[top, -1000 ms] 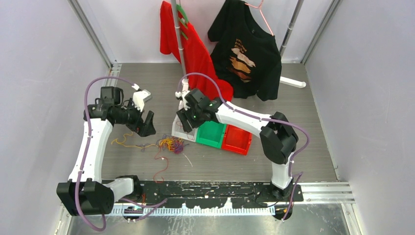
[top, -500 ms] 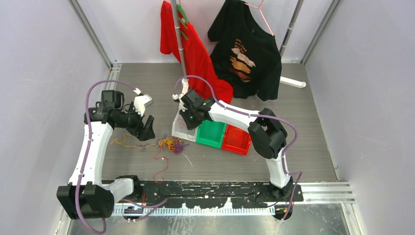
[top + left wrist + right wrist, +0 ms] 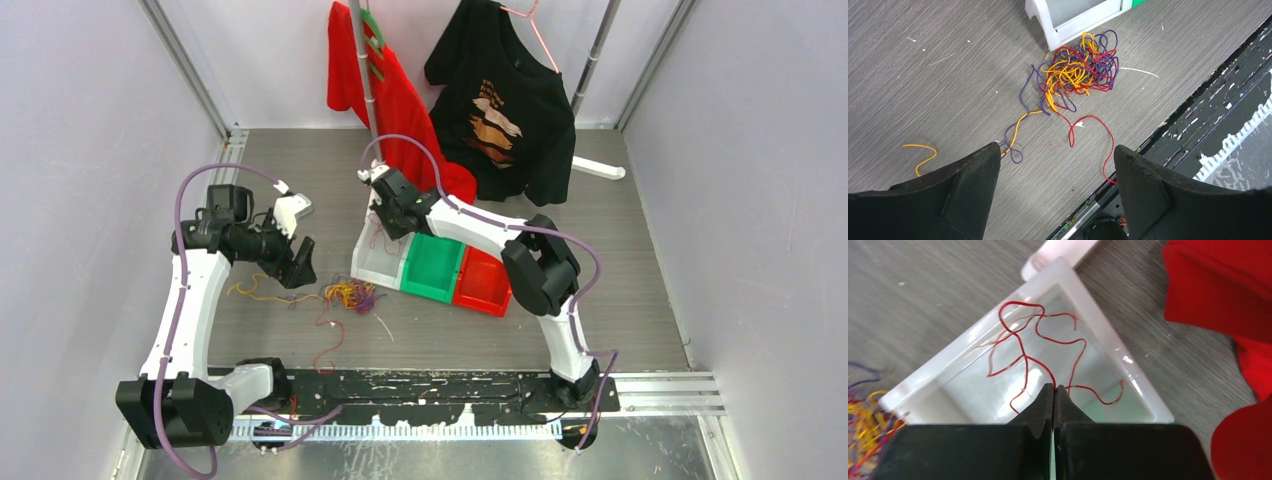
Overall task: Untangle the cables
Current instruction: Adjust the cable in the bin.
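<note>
A tangle of red, yellow and purple cables (image 3: pixel 350 294) lies on the table near the white bin's front corner, and the left wrist view shows this tangle (image 3: pixel 1078 70) ahead of the fingers. My left gripper (image 3: pixel 300 240) hovers to its left, open (image 3: pixel 1057 148), nothing between the jaws. A loose yellow cable (image 3: pixel 923 152) lies by its left finger; a red strand (image 3: pixel 1093 130) trails toward the table edge. My right gripper (image 3: pixel 385 215) hangs over the white bin (image 3: pixel 375 262), shut (image 3: pixel 1054 386) on a red cable (image 3: pixel 1020 347) that dangles into the bin (image 3: pixel 1098 325).
A green bin (image 3: pixel 432 272) and a red bin (image 3: pixel 482 285) adjoin the white one. A red shirt (image 3: pixel 400 110) and a black shirt (image 3: pixel 510 110) hang on a rack at the back; the red shirt (image 3: pixel 1218 285) reaches close to my right gripper.
My right gripper closed on the red cable and moved back and slightly down over the white bin. My left gripper barely shifted and stayed open.
</note>
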Available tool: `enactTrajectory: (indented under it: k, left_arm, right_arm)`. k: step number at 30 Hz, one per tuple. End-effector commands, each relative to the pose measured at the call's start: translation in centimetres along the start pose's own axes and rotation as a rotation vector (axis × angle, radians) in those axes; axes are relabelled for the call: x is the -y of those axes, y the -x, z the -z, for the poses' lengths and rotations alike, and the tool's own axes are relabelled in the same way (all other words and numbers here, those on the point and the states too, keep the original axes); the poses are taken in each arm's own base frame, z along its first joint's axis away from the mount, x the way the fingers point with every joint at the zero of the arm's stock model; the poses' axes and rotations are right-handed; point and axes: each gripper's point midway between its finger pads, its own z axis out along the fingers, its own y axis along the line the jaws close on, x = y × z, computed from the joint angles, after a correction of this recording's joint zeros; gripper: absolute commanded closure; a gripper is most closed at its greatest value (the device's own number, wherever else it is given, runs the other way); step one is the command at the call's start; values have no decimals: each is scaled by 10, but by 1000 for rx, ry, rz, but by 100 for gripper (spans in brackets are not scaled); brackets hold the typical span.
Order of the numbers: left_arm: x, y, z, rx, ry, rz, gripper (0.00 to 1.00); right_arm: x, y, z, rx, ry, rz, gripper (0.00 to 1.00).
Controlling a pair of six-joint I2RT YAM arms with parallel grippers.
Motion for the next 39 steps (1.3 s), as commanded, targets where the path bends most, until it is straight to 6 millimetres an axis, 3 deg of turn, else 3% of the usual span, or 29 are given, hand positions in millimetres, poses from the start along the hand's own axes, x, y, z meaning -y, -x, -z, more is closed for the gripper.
enactTrajectory:
  k: [1,3,7,10,17,22,30,32,39]
  left_arm:
    - [3,6,7,30,6,-36,17]
    - [2,5,7,28,7,-38,17]
    - [5,3,5,27,-14,-40,16]
    - [9,-1,3,14,-39,-45,15]
    - [10,-6,0,-18,-69,-30,15]
    - [12,-4,3,-20,-76,-50,15]
    - [12,-8,2,-41,-96,-62,14]
    - [13,-7,2,-41,-102,-59,14]
    - [16,-12,4,-55,-110,-71,14]
  right_arm:
    - [16,19,-13,75,-85,36,99]
    - [18,15,-18,73,-96,53,97]
    - [19,12,-17,71,-98,66,78]
    - [19,25,0,104,-93,50,58]
    - [16,47,42,129,-73,12,37]
    - [24,57,72,157,-117,-57,30]
    - [27,59,93,218,-119,-239,27]
    - [37,51,95,206,-156,-311,26]
    - [98,3,106,182,-421,-496,28]
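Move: The right hand is shut on the red cable over the white bin, whose middle lies about 3 cm back, 1 cm to its left and some 4 cm below. The green bin's middle is about 9 cm to this hand's right and 5 cm back, and the tangle of cables about 13 cm back and 8 cm to the left. From the left hand, the white bin is some 17 cm to the right, 5 cm ahead and 14 cm below. The right hand lowers the pinched red cable some 3 cm farther into the white bin, easing slightly forward, then opens wide and lets go of it. It rises about 11 cm clear and swings right towards the green bin, turning some 25 degrees clockwise and starting to dip at the end, while the open, empty left hand drifts about 2 cm back and slightly down. ##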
